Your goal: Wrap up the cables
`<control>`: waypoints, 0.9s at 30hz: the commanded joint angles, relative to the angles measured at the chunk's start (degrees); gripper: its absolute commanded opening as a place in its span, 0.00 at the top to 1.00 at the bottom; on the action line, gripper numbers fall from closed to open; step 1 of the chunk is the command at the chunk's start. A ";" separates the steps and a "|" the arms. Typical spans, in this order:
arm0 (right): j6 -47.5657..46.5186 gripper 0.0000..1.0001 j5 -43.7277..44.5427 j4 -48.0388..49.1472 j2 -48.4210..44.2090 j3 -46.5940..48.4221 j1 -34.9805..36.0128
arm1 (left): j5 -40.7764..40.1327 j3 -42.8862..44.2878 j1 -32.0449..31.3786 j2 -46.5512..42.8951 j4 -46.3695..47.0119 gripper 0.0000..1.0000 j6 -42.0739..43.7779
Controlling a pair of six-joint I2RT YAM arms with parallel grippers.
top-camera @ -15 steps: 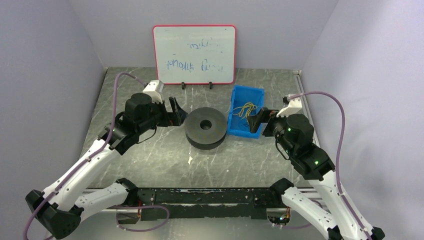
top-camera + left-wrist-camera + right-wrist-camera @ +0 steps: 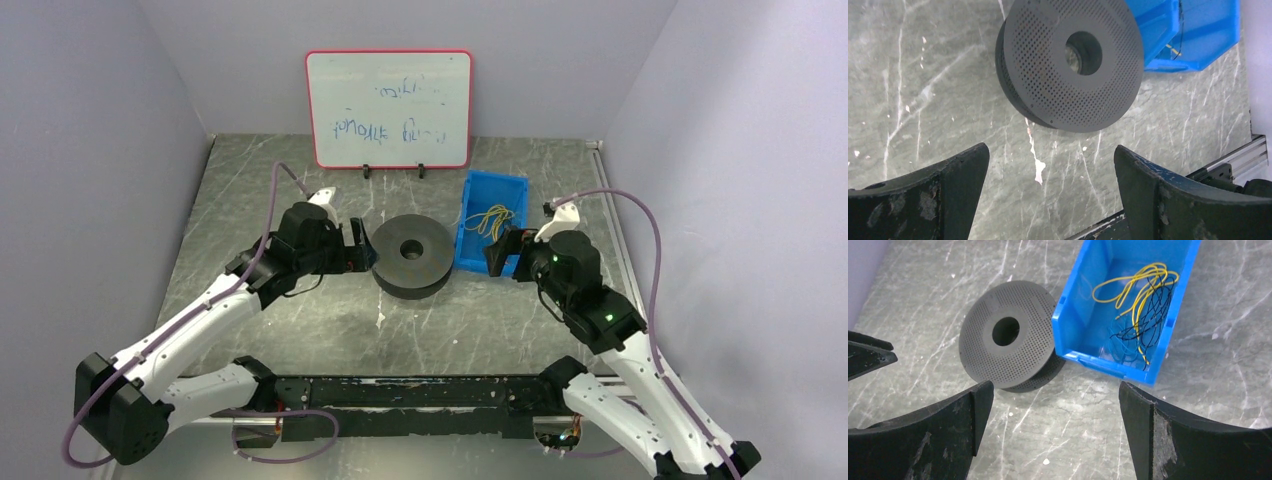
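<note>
The cables [image 2: 492, 218], thin yellow strands tangled with dark ones, lie loose inside a blue bin [image 2: 466, 246] right of centre; the right wrist view shows them [image 2: 1138, 290] in the bin [image 2: 1073, 315]. A dark grey perforated spool [image 2: 410, 255] lies flat beside the bin's left wall and carries no wire. My left gripper [image 2: 362, 247] hangs open just left of the spool [image 2: 1073, 60], with bare table between its fingers [image 2: 1050, 155]. At the bin's near end, my right gripper [image 2: 503, 252] is open and empty [image 2: 1055, 392], with the spool [image 2: 1007, 337] ahead on its left.
A red-framed whiteboard [image 2: 390, 108] stands at the back of the table. A black mounting rail [image 2: 420, 395] runs along the near edge between the arm bases. Purple walls close in the left, right and back sides.
My left arm has lowered its gripper beside the spool. The right gripper has shifted a little left along the bin's near end. Both stay open.
</note>
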 commanded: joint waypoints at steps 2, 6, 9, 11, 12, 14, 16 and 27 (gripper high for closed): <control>2.02 0.00 -1.08 2.41 1.60 -2.29 -0.07 | 3.40 -2.14 0.82 1.53 4.07 0.02 -1.56; 4.23 0.01 0.17 3.76 4.55 -2.94 -0.07 | 3.95 -2.62 1.65 3.07 4.58 0.02 -1.22; 5.36 0.02 1.38 5.21 7.07 -3.15 -0.07 | 4.45 -2.55 2.19 4.37 4.67 0.02 -0.79; 5.80 0.02 1.92 6.41 9.11 -3.15 -0.07 | 4.27 -2.30 2.23 5.21 4.45 0.02 -0.50; 6.14 0.02 2.38 6.87 10.16 -3.01 -0.07 | 4.23 -2.04 2.29 5.53 4.24 0.02 -0.31; 6.60 0.04 3.33 7.72 12.43 -2.55 -0.07 | 4.05 -1.31 2.30 6.12 3.20 0.03 0.51; 7.56 0.06 5.27 8.16 14.92 -2.13 -0.02 | 3.74 -0.29 2.32 6.31 2.18 0.03 1.36; 13.80 0.30 15.03 12.84 23.60 -1.85 -0.07 | 0.13 5.36 2.33 3.53 -3.31 0.03 7.02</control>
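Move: The tangle of yellow, black and blue cables lies in the blue box, about 14 cm ahead of the right hand, 2 cm to its right and 21 cm below. The box's middle is some 15 cm ahead and 1 cm right of that hand, and the grey spool stands about 17 cm to the hand's left, 4 cm ahead and 19 cm below. From the left hand the cables lie roughly 30 cm right, 12 cm ahead and 15 cm lower. The right hand sinks about 8 cm while reaching some 6 cm forward towards the cables in the blue box, tipping its fingers further down, swinging them roughly 10 degrees clockwise, and starting to narrow them late on, still empty and well open. Beside the spool the open left hand dips about 4 cm, then rises again by more than half of that and creeps a little forward, holding nothing. ##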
